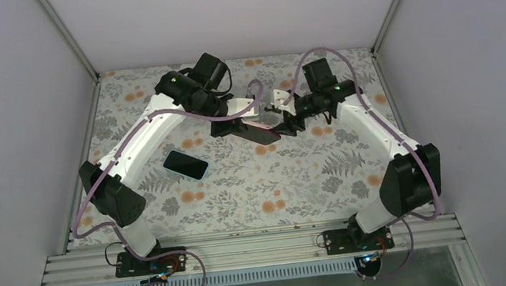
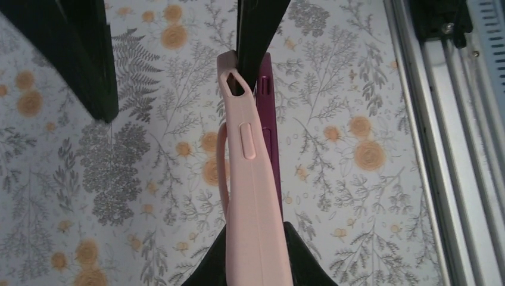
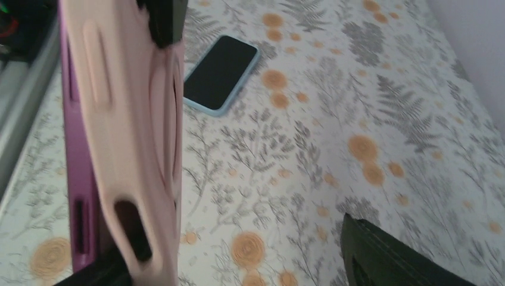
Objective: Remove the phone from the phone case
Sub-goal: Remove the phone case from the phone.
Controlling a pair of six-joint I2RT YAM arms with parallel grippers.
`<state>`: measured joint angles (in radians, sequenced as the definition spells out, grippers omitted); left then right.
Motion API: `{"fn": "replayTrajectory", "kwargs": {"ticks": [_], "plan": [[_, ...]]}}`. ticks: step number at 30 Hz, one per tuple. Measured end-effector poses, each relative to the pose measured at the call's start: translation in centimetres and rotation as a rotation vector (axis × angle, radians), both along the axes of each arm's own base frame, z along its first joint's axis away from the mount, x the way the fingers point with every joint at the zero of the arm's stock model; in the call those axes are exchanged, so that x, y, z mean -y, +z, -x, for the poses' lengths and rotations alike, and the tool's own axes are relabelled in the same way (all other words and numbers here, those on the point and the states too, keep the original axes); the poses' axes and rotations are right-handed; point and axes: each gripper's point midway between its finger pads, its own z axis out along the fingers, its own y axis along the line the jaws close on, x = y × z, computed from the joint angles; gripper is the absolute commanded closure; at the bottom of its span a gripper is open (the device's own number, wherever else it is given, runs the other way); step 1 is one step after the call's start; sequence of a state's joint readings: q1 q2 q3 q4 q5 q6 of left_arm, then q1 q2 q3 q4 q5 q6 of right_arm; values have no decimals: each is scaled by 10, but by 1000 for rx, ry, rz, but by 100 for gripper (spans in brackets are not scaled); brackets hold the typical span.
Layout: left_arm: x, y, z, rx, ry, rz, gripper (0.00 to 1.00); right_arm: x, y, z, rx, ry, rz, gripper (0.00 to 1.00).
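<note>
A pink phone case (image 2: pixel 256 196) with a purple phone (image 2: pixel 269 95) still in it hangs on edge above the table. My left gripper (image 2: pixel 256 235) is shut on one end of it. In the top view the cased phone (image 1: pixel 260 132) sits between the two arms near the back middle. My right gripper (image 3: pixel 232 262) stands open at the other end. Its left finger (image 3: pixel 89 277) rests against the case (image 3: pixel 131 119) by the corner cut-out, and its right finger (image 3: pixel 387 256) is well apart with only table in the gap. The phone's purple edge (image 3: pixel 80 179) shows beside the case.
A second phone in a light blue case (image 1: pixel 186 164) lies screen up on the flowered table, left of centre, also seen in the right wrist view (image 3: pixel 220 71). Grey walls close in the back and sides. A metal rail (image 1: pixel 248 248) runs along the near edge.
</note>
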<state>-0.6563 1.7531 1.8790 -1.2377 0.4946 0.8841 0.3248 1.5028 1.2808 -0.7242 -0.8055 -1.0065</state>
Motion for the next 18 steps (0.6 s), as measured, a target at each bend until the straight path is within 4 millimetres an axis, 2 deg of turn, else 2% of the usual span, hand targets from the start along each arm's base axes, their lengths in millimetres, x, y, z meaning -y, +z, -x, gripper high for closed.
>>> {"fn": "replayTrajectory", "kwargs": {"ticks": [2,5,8,11,13,14,15,16,18], "plan": [[-2,2,4,-6,-3,-1,98,-11,5,7,-8,57,20,30],[-6,3,9,-7,2,-14,98,-27,7,16,-46,131,41,45],[-7,0,9,-3,21,-16,98,-34,4,23,-110,165,51,60],[-7,-7,0,30,71,-3,98,-37,-3,18,-178,192,80,77],[-10,-15,-8,54,116,2,98,-40,-11,12,-215,207,100,83],[-11,-18,-13,62,135,2,98,-41,-14,10,-226,209,104,92],[-13,-20,-16,65,149,-2,97,-41,-18,9,-239,212,110,96],[-13,-23,-20,65,159,-5,93,-41,-20,9,-239,216,112,97],[-13,-24,-21,57,165,-2,79,-39,-22,10,-232,220,123,97]]}}
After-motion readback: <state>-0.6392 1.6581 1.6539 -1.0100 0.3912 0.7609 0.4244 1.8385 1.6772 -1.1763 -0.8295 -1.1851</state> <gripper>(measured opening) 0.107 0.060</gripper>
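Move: The loosened free end of the phone case lies about 4 cm back and 2 cm to the left of the right hand, roughly 1 cm lower, with its rear finger already at the corner. The phone's middle is some 7 cm left, 4 cm back and 1 cm above that hand; the blue-cased phone lies on the table about 32 cm left, level ahead and 21 cm below. From the left hand, which holds the near end, the case's free end is about 10 cm right, 1 cm back and 5 cm down. Bring the right gripper about 4 cm left, easing slightly back and then down some 2 cm, turning it counter-clockwise and tipping it down, some 20 degrees in all, while shutting its wide-open fingers to pinch the case's free end at the corner. With the left gripper keep hold of the phone's near end; draw it briefly back, then carry it 2–3 cm forward and down, turning about 10 degrees counter-clockwise. ##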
